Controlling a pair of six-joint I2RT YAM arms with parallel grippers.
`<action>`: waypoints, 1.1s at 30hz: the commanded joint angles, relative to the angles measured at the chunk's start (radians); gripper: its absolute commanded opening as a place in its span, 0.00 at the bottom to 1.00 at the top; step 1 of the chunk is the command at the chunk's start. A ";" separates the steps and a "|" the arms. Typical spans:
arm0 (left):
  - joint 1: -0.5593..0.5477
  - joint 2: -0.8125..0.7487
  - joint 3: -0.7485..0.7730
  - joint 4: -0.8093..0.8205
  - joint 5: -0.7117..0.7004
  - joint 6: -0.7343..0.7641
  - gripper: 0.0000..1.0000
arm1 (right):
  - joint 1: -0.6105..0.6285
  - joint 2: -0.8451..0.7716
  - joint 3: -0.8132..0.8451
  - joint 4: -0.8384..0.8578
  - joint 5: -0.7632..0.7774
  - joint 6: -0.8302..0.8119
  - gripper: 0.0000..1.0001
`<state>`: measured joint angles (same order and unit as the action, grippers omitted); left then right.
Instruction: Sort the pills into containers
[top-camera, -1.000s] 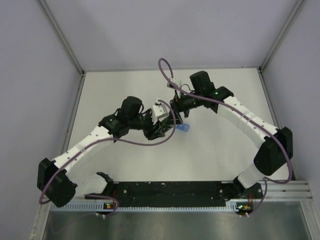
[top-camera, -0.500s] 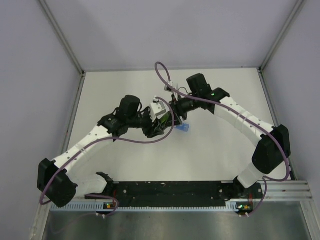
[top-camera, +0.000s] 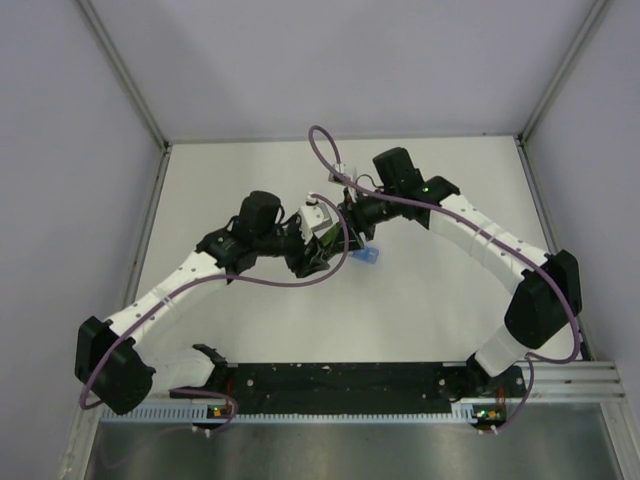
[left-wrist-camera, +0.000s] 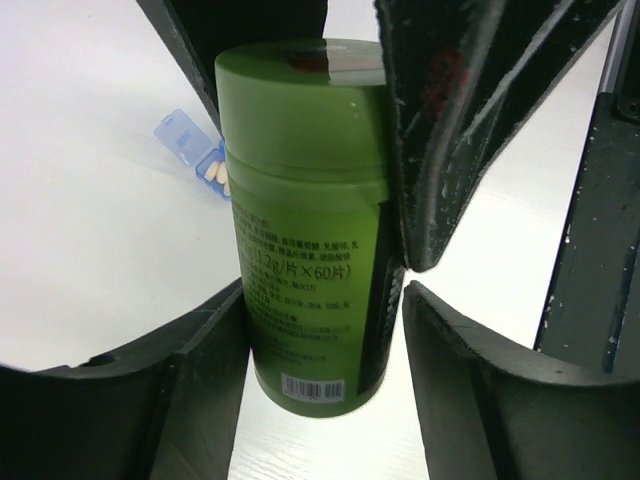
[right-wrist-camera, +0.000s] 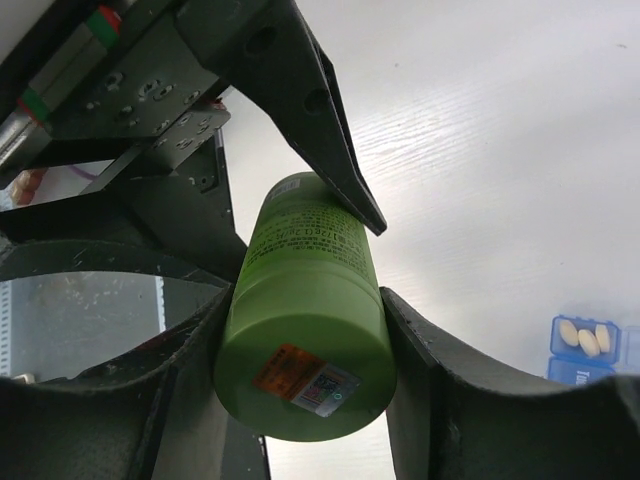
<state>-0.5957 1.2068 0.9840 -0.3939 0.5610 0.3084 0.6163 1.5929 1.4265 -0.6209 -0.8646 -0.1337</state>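
Note:
A green bottle (left-wrist-camera: 300, 230) with a green cap hangs above the table, held by my right arm. My left gripper (left-wrist-camera: 322, 288) is letting go of its lower body, near the barcode end. My right gripper (right-wrist-camera: 305, 300) is shut on the cap end (right-wrist-camera: 310, 375), with both fingers against the cap. The container, a small translucent blue pill box (top-camera: 367, 256), lies on the table just right of the grippers. One compartment is open, with a few white oblong pills (right-wrist-camera: 585, 337) inside. The box (left-wrist-camera: 190, 150) also shows behind the bottle in the left wrist view.
The white table (top-camera: 450, 310) is walled at the back and on both sides. The arm bases and a black rail (top-camera: 340, 385) run along the near edge. Purple cables (top-camera: 325, 145) loop over the arms.
My right gripper has moved a little left and closed onto the bottle's cap. My left gripper has begun to open, and the pill box has not moved.

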 joint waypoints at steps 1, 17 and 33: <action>0.013 -0.016 -0.001 0.067 0.024 -0.020 0.70 | -0.036 -0.057 -0.011 0.023 0.117 -0.023 0.00; 0.039 -0.038 -0.010 0.099 -0.147 -0.054 0.88 | -0.343 -0.002 0.055 -0.057 0.579 -0.113 0.00; 0.040 -0.032 -0.008 0.086 -0.112 -0.048 0.86 | -0.444 0.249 0.132 -0.079 0.816 -0.248 0.10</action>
<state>-0.5583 1.1934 0.9756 -0.3439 0.4297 0.2630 0.1993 1.8183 1.4960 -0.7143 -0.0788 -0.3496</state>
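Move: Between the hands, the tilted green bottle is still gripped by both. The clear table spot it is taken to lies about 18 cm ahead of the right hand, 25 cm to its right and 20 cm below. From that hand, the blue pill box is about 10 cm ahead, 7 cm right and 19 cm down. From the left hand, the spot is some 18 cm ahead, 27 cm right and 17 cm below; the box is about 10 cm ahead, 9 cm right and 16 cm below. Opening its fingers, the left hand lets go of the bottle and eases about 3 cm forward and 2 cm left. The right hand keeps its grip on the cap end and swings the bottle rightward and forward, roughly 30 cm across, passing above the pill box. It sinks about 12 cm, mostly late, turning some 40 degrees clockwise as its fingers tip downward. ##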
